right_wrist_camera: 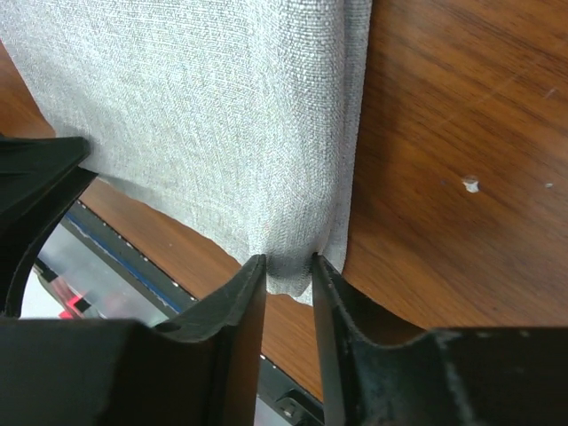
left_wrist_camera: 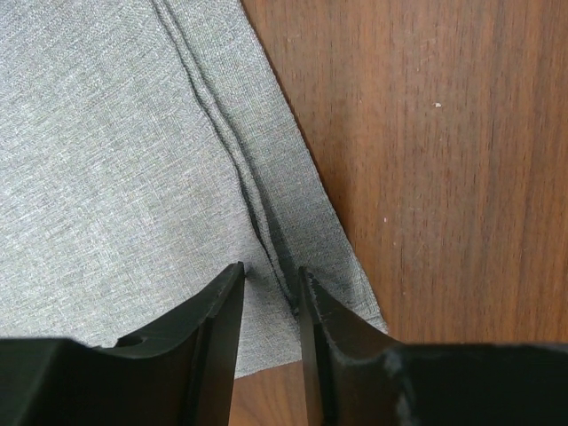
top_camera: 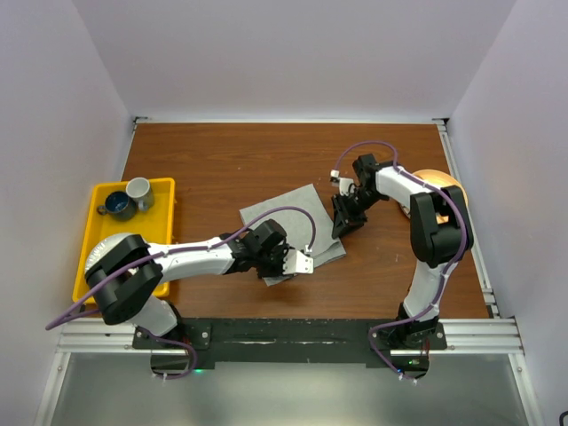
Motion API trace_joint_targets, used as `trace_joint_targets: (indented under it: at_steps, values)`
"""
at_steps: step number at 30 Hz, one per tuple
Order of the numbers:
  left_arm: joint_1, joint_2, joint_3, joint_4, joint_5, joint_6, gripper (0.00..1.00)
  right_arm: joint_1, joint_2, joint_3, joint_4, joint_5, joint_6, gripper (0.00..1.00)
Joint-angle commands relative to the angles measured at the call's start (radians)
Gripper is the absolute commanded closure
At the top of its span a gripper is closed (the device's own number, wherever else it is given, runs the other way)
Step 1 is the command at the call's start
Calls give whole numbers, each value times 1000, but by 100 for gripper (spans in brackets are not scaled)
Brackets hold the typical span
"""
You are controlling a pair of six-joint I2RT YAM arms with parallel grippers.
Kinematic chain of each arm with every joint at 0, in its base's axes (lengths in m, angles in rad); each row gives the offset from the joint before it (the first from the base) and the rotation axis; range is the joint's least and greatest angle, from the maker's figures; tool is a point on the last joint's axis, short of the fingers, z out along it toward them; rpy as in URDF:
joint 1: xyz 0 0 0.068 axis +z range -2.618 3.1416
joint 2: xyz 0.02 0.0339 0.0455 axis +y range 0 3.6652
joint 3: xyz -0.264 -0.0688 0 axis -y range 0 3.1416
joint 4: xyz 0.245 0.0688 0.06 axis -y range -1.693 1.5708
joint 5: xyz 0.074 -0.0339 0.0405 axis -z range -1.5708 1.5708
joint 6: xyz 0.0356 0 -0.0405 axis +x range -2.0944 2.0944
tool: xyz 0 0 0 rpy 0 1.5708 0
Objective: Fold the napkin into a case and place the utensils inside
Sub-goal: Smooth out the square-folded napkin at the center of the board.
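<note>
The grey napkin lies partly folded in the middle of the brown table, with layered edges running along its front side. My left gripper is at the cloth's near corner. Its jaws stand narrowly open, tips down on the flat cloth on either side of a folded edge. My right gripper is at the napkin's far right edge. In the right wrist view it is closing on a bunched bit of the napkin, which is raised off the wood. The utensils are out of view.
A yellow tray at the left edge holds a dark mug and a grey cup. A round orange-tan object sits at the right, half hidden behind the right arm. White walls enclose the table.
</note>
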Motion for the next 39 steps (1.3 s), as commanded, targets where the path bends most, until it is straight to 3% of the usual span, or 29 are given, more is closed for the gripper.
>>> trace_joint_targets:
  at_steps: [1, 5, 7, 10, 21, 28, 39]
  values:
    - [-6, 3, -3, 14, 1, 2, 67, 9, -10, 20, 5, 6, 10, 71]
    - [-6, -3, 0, 11, -4, -1, 78, 8, -9, 25, -1, 6, 10, 83]
    - [-6, -8, 3, 6, -4, 1, 86, 9, -15, 34, -9, 2, 10, 98]
    - [-6, -25, 13, -9, -7, 1, 100, 9, -36, 43, -21, -16, 11, 100]
    - [-6, -147, 71, -127, 2, 2, 100, 9, -115, 69, -127, -41, -27, 100]
    - [-6, -180, 114, -216, 97, -21, 100, 9, -142, 21, -177, -24, -63, 100]
    - [-9, -94, 34, -127, 82, -50, 100, 12, -47, -26, -59, 19, -30, 100]
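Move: The left hand's fingers straddle the napkin's near-left top-layer corner, about 1 cm below; the bottom layer's corner pokes out some 2 cm back of it. The right hand's open fingers are likewise round the near-right top-layer corner, about 1 cm below, with the bottom layer's right corner some 4 cm back and 2 cm right of this hand. Both hands pinch the top layer's near corners, lift about 5 cm, draw back 2–3 cm and start down. ##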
